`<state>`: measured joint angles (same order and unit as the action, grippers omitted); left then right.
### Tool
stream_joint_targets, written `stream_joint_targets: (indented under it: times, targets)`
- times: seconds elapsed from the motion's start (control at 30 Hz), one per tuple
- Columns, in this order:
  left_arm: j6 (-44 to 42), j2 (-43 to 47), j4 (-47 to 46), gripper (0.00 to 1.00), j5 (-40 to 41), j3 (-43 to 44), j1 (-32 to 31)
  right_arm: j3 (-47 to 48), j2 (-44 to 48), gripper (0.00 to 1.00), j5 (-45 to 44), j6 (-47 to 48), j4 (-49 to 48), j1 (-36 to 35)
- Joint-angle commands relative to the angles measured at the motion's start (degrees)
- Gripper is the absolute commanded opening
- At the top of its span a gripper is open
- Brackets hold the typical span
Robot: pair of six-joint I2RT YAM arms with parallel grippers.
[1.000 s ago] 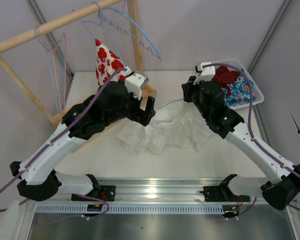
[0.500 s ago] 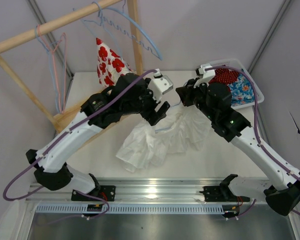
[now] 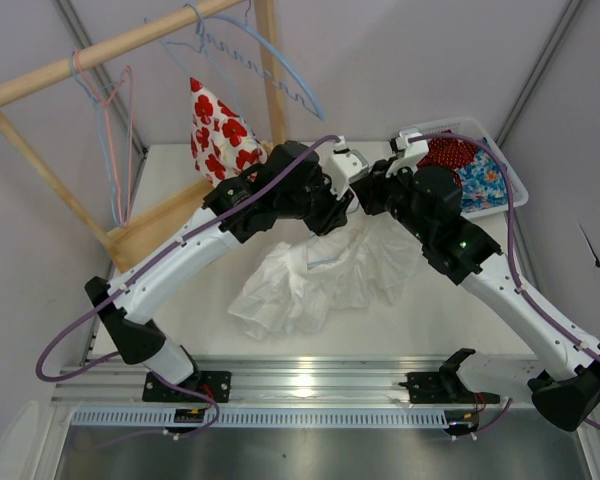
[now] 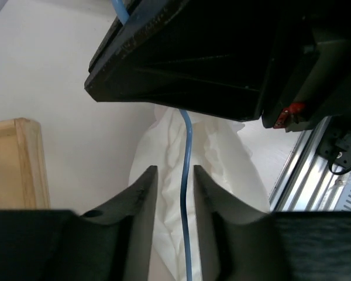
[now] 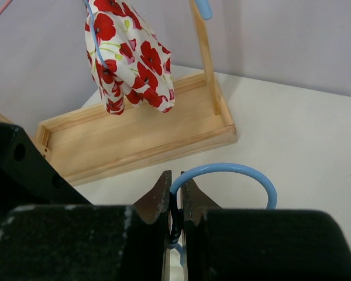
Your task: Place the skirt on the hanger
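The white skirt [image 3: 300,285] lies crumpled mid-table, its upper edge raised toward both grippers. A light blue wire hanger [image 5: 234,170] sits partly inside it. My right gripper [image 5: 175,181] is shut on the base of the hanger's hook, above the skirt's top [image 3: 365,195]. Right beside it, my left gripper [image 3: 348,205] points down over the skirt [image 4: 164,146]. Its jaws [image 4: 174,170] stand a little apart, with the hanger's blue wire [image 4: 186,152] running between them, close to the right finger [image 4: 207,199].
A wooden rack [image 3: 110,45] stands at the back left with its tray base [image 3: 170,215], spare wire hangers [image 3: 250,50] and a red-flowered garment [image 3: 215,125]. A white basket [image 3: 515,185] of clothes sits at the back right. The right arm's black body [image 4: 193,58] fills the top of the left wrist view.
The left arm has swung right from the rack base to the right gripper, and its jaws have narrowed around the hanger wire. The skirt's top has shifted slightly toward the front.
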<state>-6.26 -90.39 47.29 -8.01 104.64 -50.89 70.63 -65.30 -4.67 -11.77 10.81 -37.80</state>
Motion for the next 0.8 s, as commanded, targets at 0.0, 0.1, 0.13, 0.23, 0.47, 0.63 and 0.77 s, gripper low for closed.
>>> stream_joint_targets:
  times: [0.0,0.1,0.13,0.23,0.47,0.63,0.77]
  targets:
    - [2.2,-0.2,-4.3,0.33,-3.9,-0.9,0.6,3.1,1.4,0.00,0.7,-1.8,-3.0,-0.3]
    - [2.8,-0.2,-4.8,0.21,-4.9,-1.7,0.9,3.1,1.0,0.00,0.1,-2.0,-2.8,-0.3]
    - [3.1,-0.1,-5.0,0.19,-5.5,-2.9,1.1,3.2,0.9,0.00,-0.2,-2.3,-2.8,-0.3]
    - [4.2,0.1,-4.7,0.21,-6.2,-4.3,1.7,3.2,1.2,0.00,-0.7,-2.3,-2.8,-0.3]
    - [5.4,2.8,-6.7,0.03,-6.1,-8.3,2.8,4.1,1.3,0.00,-1.6,-1.6,-2.0,0.0]
    - [8.5,5.6,-11.3,0.00,-5.9,-10.2,4.0,4.5,0.4,0.13,-1.8,-2.4,1.7,-0.1]
    - [10.1,7.3,-13.4,0.00,-5.4,-10.9,4.6,5.0,0.9,0.46,-3.4,-2.6,7.7,0.7]
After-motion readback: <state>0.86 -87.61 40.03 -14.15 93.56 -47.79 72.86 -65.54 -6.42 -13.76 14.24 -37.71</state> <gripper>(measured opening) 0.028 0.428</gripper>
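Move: The stretch of blue hanger arm I want already runs between my left hand's half-open fingers; the place to grip is about 4 cm below them and 1 cm to their right. The hanger neck, pinched in my right hand, is some 4 cm ahead, 6 cm right and 2 cm above my left hand. The white skirt hangs roughly 5 cm back and 16 cm below it, about in line sideways. From my right hand that hanger arm lies about 4 cm back, 5 cm left and 6 cm below. I sink my left hand about 4 cm down the hanger arm, away from my right grip, tipping the fingers some 10 degrees further down, and shut them to pinch the blue rod just below my right gripper. My right hand keeps its hold and practically its place until my left has closed, then opens its fingers to about half and lets go of the neck. ##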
